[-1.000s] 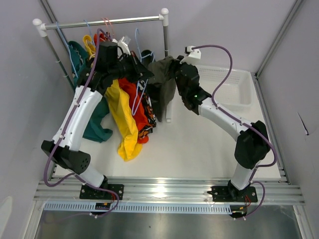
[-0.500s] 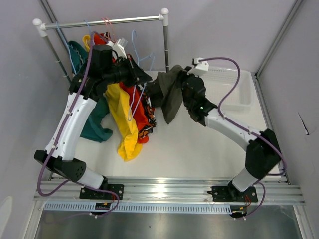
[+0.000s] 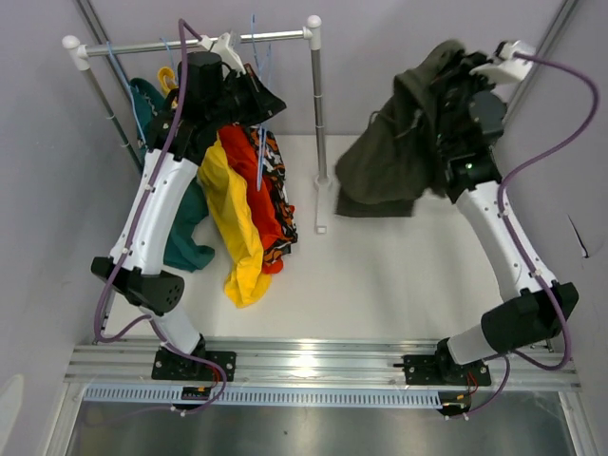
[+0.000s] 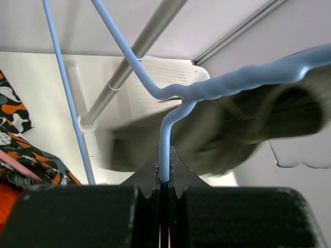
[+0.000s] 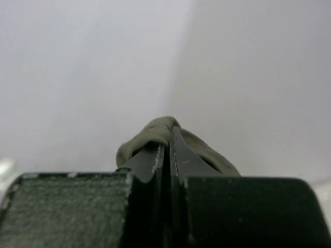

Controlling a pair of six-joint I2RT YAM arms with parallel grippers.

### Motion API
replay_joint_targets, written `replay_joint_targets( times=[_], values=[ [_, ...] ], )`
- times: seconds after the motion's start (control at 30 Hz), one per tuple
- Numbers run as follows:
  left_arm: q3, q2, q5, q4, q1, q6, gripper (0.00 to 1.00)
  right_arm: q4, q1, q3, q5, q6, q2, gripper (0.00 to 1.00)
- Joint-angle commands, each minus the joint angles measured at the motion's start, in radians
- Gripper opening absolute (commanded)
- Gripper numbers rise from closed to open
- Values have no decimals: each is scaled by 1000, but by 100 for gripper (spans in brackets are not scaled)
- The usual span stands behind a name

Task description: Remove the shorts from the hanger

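The dark olive shorts (image 3: 394,157) hang free in the air at the upper right, off the hanger. My right gripper (image 3: 463,68) is shut on their top edge; in the right wrist view olive cloth (image 5: 155,130) bulges around the shut gripper (image 5: 166,139). My left gripper (image 3: 258,93) sits high by the rail, shut on the wire of a bare blue hanger (image 4: 217,85), which runs straight into the gripper (image 4: 164,155). The olive shorts (image 4: 243,129) show blurred behind it. Yellow (image 3: 233,218), red-orange (image 3: 256,204), patterned (image 3: 278,190) and teal (image 3: 180,233) shorts hang on the rack.
The rack's metal rail (image 3: 190,43) crosses the back left, with an upright post (image 3: 318,114) standing mid-table. A white basket (image 4: 165,72) sits at the back right, behind the olive shorts. Grey walls close in on both sides.
My right gripper has swung up and to the right, pulling the olive shorts away from the hanger. My left gripper has lifted the blue hanger up toward the rail.
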Motion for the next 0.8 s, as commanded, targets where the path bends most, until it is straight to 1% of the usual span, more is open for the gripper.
replay_joint_targets(
  times=[0.0,0.03,0.07,0.1,0.13,0.17,0.23,0.27,0.3,0.4,0.53,0.6,0.67,0.73,0.77],
  values=[
    [11,-5,-28,52,7,43,0,26,-107,213,-107,15,105,0],
    [1,-9,-27,59,10,46,0,13,-127,258,-119,31,139,0],
    [-8,-18,-27,66,11,49,0,-1,-147,300,-133,45,207,0],
    [-26,-21,-28,74,14,51,0,-24,-163,385,-160,67,243,0],
    [-31,-24,-27,77,16,57,0,-33,-190,427,-171,71,278,0],
    [-34,-25,-25,77,19,58,0,-49,-198,464,-181,71,344,0],
    [-40,-26,-14,76,25,66,0,-55,-216,521,-184,60,394,0],
    [-46,-26,-11,76,27,68,0,-43,-221,519,-190,54,410,0],
    [-49,-26,-8,77,31,71,0,-17,-226,512,-193,49,435,0],
    [-63,-21,-1,86,33,77,0,52,-249,419,-202,64,461,0],
    [-77,-17,9,103,34,69,0,91,-259,326,-237,134,438,0],
    [-89,-17,15,115,34,59,0,129,-235,243,-259,135,418,0],
    [-96,-18,19,128,33,51,0,163,-198,164,-254,102,382,0],
    [-96,-15,19,131,34,49,0,173,-178,105,-247,97,343,0],
    [-94,-14,18,132,33,49,0,177,-172,47,-245,92,331,0]
  ],
)
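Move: The white basket that the shorts are being carried to lies about 20 cm ahead of the right hand, some 3 cm to its right and roughly 48 cm below. The foot of the rack's right post stands about 31 cm to the hand's left and 12 cm ahead. From the left hand, which holds the emptied blue hanger, the basket is about 25 cm ahead, 45 cm to the right and 40 cm down. Keeping its shut fingers on the olive shorts, the right hand arcs up about 5 cm while swinging forward and a little right, then plunges down towards the basket, ending some 17 cm lower and 16 cm farther forward with the fingers tipped about 15 degrees further down and the hand easing back left at the end. The left hand keeps its pinch on the blue hanger and eases it slightly down and forward. ##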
